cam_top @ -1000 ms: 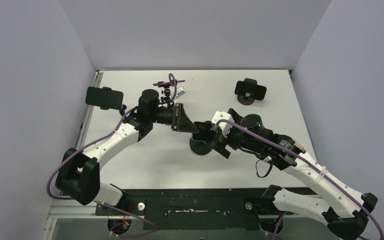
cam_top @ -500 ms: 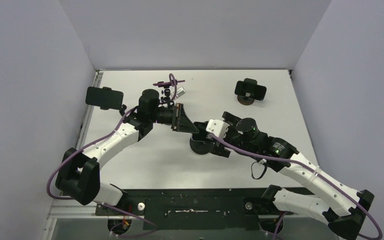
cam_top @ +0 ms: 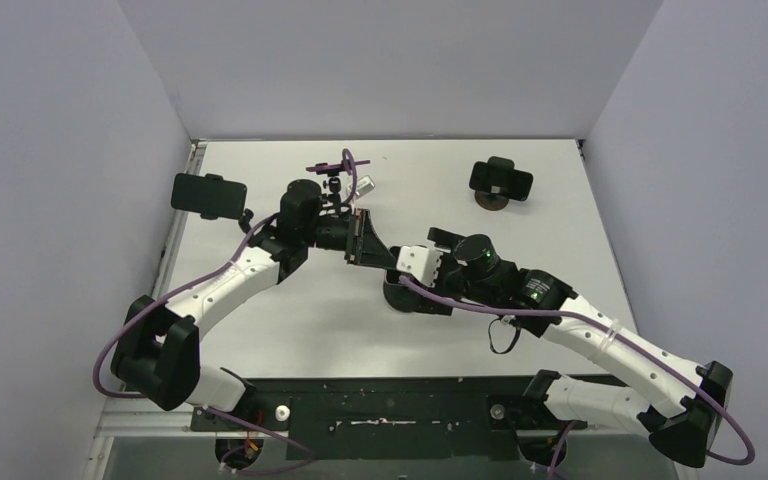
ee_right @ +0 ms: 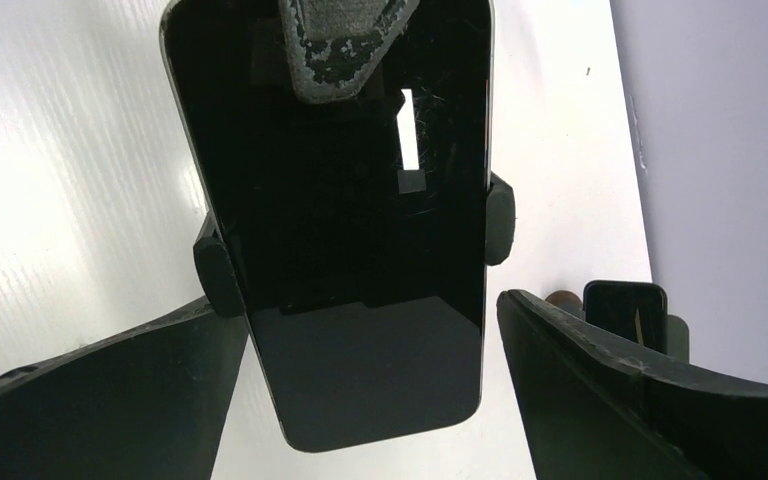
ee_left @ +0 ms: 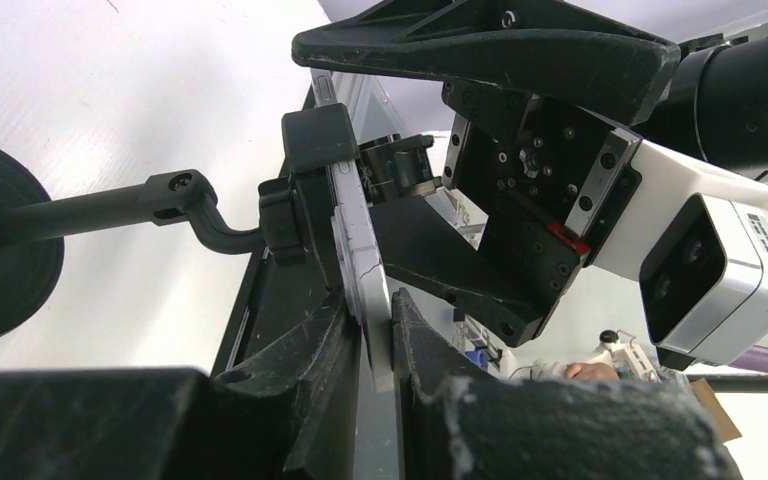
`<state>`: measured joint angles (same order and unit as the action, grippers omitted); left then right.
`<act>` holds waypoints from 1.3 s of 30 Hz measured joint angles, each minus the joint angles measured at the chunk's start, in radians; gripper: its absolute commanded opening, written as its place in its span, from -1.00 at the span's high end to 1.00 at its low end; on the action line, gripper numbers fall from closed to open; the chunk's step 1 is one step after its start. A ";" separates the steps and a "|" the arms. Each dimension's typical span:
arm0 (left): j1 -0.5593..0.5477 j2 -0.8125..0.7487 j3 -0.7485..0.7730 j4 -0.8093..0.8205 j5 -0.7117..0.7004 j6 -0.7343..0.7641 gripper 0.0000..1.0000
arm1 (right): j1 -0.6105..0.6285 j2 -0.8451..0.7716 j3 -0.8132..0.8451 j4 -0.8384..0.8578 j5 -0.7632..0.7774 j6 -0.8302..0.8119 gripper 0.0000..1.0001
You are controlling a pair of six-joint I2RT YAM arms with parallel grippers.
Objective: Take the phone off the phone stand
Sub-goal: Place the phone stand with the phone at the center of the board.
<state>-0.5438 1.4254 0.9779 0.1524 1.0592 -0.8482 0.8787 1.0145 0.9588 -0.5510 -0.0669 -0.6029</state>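
Observation:
The phone (ee_right: 350,220), black-screened with a silver edge (ee_left: 360,240), sits in the phone stand's black clamp (ee_left: 305,190), whose side arms (ee_right: 218,275) hug it. A thin arm (ee_left: 110,205) joins the clamp to the stand's round base (cam_top: 398,298). My left gripper (ee_left: 378,340) is shut on the phone's edge, one finger (ee_right: 345,45) lying over the screen's top end. The right gripper (ee_right: 370,400) is open, its fingers (ee_right: 110,390) flanking the phone's lower end without touching it. Seen from above, both grippers (cam_top: 365,240) (cam_top: 400,268) meet over the stand and largely hide the phone.
Another phone on a stand (cam_top: 501,180) is at the back right, also seen in the right wrist view (ee_right: 625,310). A third phone on a stand (cam_top: 208,195) is by the left wall. A small purple-trimmed holder (cam_top: 338,165) stands behind the left gripper.
My right arm has lowered a little, with its open gripper around the phone. The left gripper has kept its grip and barely moved.

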 measured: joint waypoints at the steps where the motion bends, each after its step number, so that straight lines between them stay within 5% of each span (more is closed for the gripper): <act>1: 0.000 0.000 0.000 0.000 0.000 0.000 1.00 | 0.000 0.000 0.000 0.002 0.000 -0.004 -0.95; 6: 0.000 0.000 0.000 0.001 0.000 0.001 1.00 | 0.000 0.001 0.000 0.005 0.000 -0.011 -0.71; 10: 0.001 0.000 0.003 0.000 -0.004 0.000 1.00 | 0.001 0.007 0.000 0.002 -0.003 -0.017 -0.24; 15: 0.002 0.000 0.006 0.000 -0.007 0.003 0.70 | 0.001 0.011 0.000 -0.002 -0.007 -0.015 0.05; 27: 0.036 -0.026 0.021 0.039 -0.034 -0.004 -0.42 | 0.000 0.009 0.000 0.000 0.000 0.035 0.10; 30: 0.071 -0.055 0.021 0.050 -0.092 -0.004 -0.89 | 0.000 0.006 0.000 -0.001 0.002 0.060 0.09; 39: 0.113 -0.302 -0.189 0.194 -0.339 -0.015 -0.95 | 0.000 0.005 0.003 -0.001 0.066 0.239 0.11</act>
<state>-0.4309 1.1233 0.7887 0.3466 0.7200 -0.8635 0.8787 1.0191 0.9619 -0.5522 -0.0010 -0.3641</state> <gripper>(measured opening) 0.973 0.709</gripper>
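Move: At the left hand, the pinched phone's middle is about 6 cm to its right, 1 cm back and 2 cm lower; the middle phone stand is some 18 cm ahead and 13 cm left. From the open right hand, already straddling the phone, the phone's middle is about 3 cm left, 1 cm ahead and 2 cm up. The held stand's base is roughly 5 cm left, 1 cm ahead and 20 cm below; the right-hand stand is some 29 cm ahead and 19 cm right. Closing on the phone's two long edges, the right hand pinches it near its right end and then stays put, keeping its grip and turning some 10 degrees clockwise late on. Only then do the left fingers open wide, let go of the phone's left end and back away about 8 cm, forward and up first, then left, swinging counter-clockwise. ##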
